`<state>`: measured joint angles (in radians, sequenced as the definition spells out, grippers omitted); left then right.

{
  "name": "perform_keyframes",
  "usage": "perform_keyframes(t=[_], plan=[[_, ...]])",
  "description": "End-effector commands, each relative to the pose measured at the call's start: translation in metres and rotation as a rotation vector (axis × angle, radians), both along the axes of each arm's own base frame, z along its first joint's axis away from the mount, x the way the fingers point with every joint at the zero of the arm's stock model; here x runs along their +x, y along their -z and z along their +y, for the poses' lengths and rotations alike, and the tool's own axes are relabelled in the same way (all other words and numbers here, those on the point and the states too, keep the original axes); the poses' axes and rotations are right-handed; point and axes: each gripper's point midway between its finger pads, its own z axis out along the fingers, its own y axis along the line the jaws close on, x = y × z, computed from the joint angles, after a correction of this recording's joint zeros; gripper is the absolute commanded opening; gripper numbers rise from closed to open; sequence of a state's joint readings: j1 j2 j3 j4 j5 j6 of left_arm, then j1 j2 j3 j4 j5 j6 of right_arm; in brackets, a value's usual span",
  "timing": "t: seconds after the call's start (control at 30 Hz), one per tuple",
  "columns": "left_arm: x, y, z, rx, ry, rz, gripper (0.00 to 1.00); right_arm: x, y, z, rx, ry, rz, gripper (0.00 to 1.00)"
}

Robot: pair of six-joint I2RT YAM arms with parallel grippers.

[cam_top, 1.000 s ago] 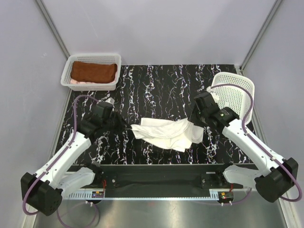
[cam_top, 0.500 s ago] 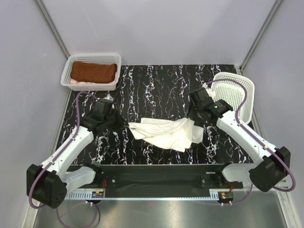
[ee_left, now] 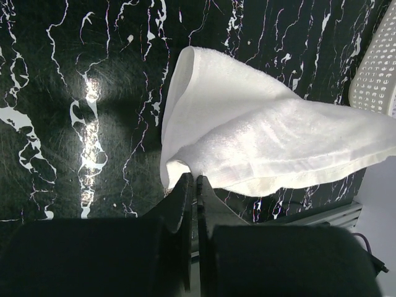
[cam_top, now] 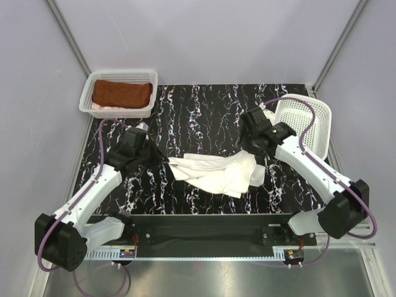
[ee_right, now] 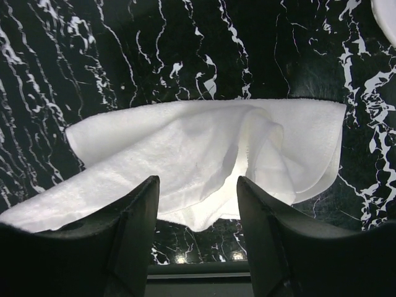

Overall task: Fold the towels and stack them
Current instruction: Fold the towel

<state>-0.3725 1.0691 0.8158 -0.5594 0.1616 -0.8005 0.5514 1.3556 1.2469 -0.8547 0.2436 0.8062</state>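
Observation:
A rumpled white towel lies on the black marble table, near its front middle. My left gripper is shut on the towel's left corner; in the left wrist view the jaws pinch the edge of the cloth. My right gripper hovers over the towel's right end, open. In the right wrist view its fingers straddle the towel without touching it. A folded rust-brown towel rests in the back-left basket on top of a pale pink towel, of which only an edge shows.
The white mesh basket with the folded towels stands at the back left corner. A second white mesh basket leans tilted at the right edge, also seen in the left wrist view. Grey walls enclose the table.
My right gripper has opened, let go of the towel's right end and drawn back toward the table's far side. The left gripper keeps its hold and has shifted slightly.

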Motion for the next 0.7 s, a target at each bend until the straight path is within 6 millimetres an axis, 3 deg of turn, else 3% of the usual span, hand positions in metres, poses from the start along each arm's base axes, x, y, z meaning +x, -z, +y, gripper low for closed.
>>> perform_keyframes(t=[0.0,0.2,0.37,0.5,0.67], plan=[[0.009,-0.006,-0.005,-0.022,0.023,-0.049,0.0,0.009,0.009,0.007,0.004,0.003,0.018,0.6],[0.011,-0.004,-0.007,-0.028,0.023,-0.046,0.0,0.013,0.007,0.001,-0.035,0.02,0.009,0.6],[0.01,0.001,-0.008,-0.034,0.025,-0.045,0.0,0.02,0.034,0.002,-0.072,0.015,0.031,0.6],[0.009,0.007,-0.008,-0.028,0.026,-0.032,0.0,0.043,0.045,-0.002,-0.139,0.028,-0.006,0.6],[0.009,0.013,-0.006,-0.02,0.019,-0.027,0.0,0.074,0.076,0.009,-0.157,-0.002,0.089,0.6]])
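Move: The loose right part of the white towel lies almost straight below the open right hand, roughly 9 cm down and perhaps a centimetre to its right. The towel's left corner, pinched in the left hand, is about 26 cm to the right hand's left and 2 cm back; the empty right basket stands about 23 cm to its right and 13 cm farther out. From the left hand the loose part lies some 27 cm right and 1 cm ahead. The right hand sinks about 8 cm towards the loose part of the towel, easing off briefly after the first few centimetres, then dropping faster while it reaches some 4 cm forward and tilts about 10 degrees, its fingers staying open around no cloth. The left hand keeps its shut grip on the towel's left corner and lowers it a centimetre or two, so that end stays anchored while the right comes down close over the far-side folds. ##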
